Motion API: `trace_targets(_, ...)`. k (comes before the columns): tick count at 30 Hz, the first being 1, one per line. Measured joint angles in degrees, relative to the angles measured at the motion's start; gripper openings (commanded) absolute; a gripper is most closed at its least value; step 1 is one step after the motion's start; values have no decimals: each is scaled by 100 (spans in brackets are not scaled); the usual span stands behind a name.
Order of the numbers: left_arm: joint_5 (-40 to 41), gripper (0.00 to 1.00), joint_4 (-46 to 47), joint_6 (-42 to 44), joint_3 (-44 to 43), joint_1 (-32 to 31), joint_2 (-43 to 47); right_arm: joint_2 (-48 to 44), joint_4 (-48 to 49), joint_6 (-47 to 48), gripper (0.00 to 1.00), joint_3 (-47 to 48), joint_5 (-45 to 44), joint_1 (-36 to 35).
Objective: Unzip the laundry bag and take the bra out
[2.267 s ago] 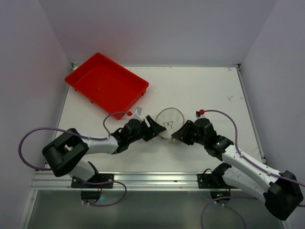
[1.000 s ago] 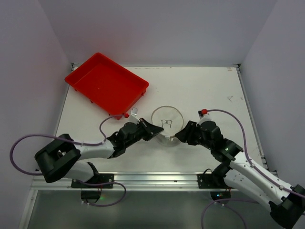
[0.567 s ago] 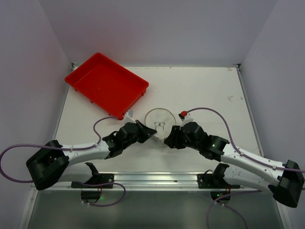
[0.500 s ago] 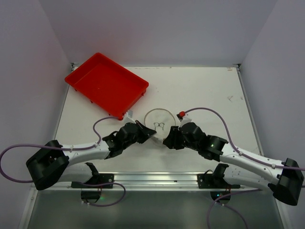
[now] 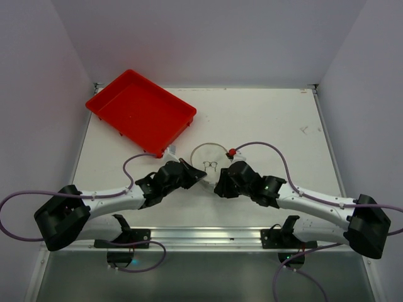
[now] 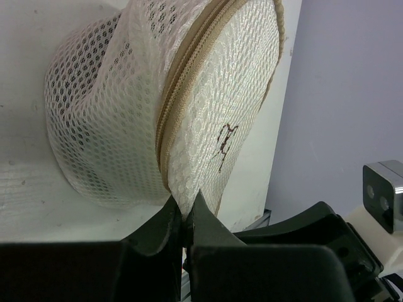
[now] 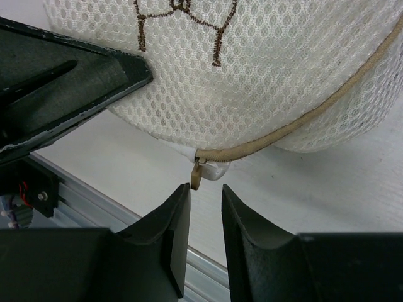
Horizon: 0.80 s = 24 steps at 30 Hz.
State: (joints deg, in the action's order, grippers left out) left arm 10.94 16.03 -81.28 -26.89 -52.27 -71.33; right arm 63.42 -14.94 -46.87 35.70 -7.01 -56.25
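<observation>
The white round mesh laundry bag (image 5: 210,162) stands tilted near the table's front middle, its face with the small dark bra drawing (image 5: 210,167) turned up. My left gripper (image 6: 186,211) is shut on the lower edge of the bag's (image 6: 208,132) face, beside the tan zipper (image 6: 182,82). My right gripper (image 7: 205,187) is open, a narrow gap between its fingers, just below the bag's (image 7: 271,69) tan zipper pull (image 7: 196,177), which hangs at the left fingertip. The zipper looks closed. The bra is hidden inside.
A red rectangular tray (image 5: 141,111) sits at the back left of the white table (image 5: 271,119). The metal rail (image 5: 201,236) runs along the near edge, just below both grippers.
The bag has shifted left and toward the front with my left gripper holding it. My right arm has swung left and come in close under the bag's near edge.
</observation>
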Motion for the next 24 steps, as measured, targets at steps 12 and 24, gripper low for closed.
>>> trace_targets(12, 2, 0, -31, 7, -2, 0, 22, 479, 83, -118, 25, 323, -24, 0)
trace_targets(24, 28, 0, -264, 144, -2, -4, 282, 507, -149, -210, 0, 356, -398, -42)
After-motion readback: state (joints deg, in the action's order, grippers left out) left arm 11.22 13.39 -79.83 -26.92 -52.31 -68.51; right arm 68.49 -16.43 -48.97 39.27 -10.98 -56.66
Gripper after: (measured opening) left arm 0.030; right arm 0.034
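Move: Just off the right fingertips, about 1 cm farther out, 1 cm left and 1 cm down, the zipper pull hangs from the near end of the laundry bag's trim. The bag's middle is some 6 cm ahead of the right hand, 3 cm left and 4 cm lower; the glasses emblem on its lid is about 8 cm ahead and 3 cm left, level in height. From the left hand, already pinching the lid cloth, the pull lies roughly 4 cm back, 4 cm right and 2 cm below. Easing about 1 cm forward and a little left and down, the right hand brings its part-open fingers around the zipper pull and shuts on it, then starts back to the right and slightly up, less than 1 cm. The left hand keeps its pinch on the lid cloth as a brace, nearly still but for a slight rise and leftward creep at the end. ##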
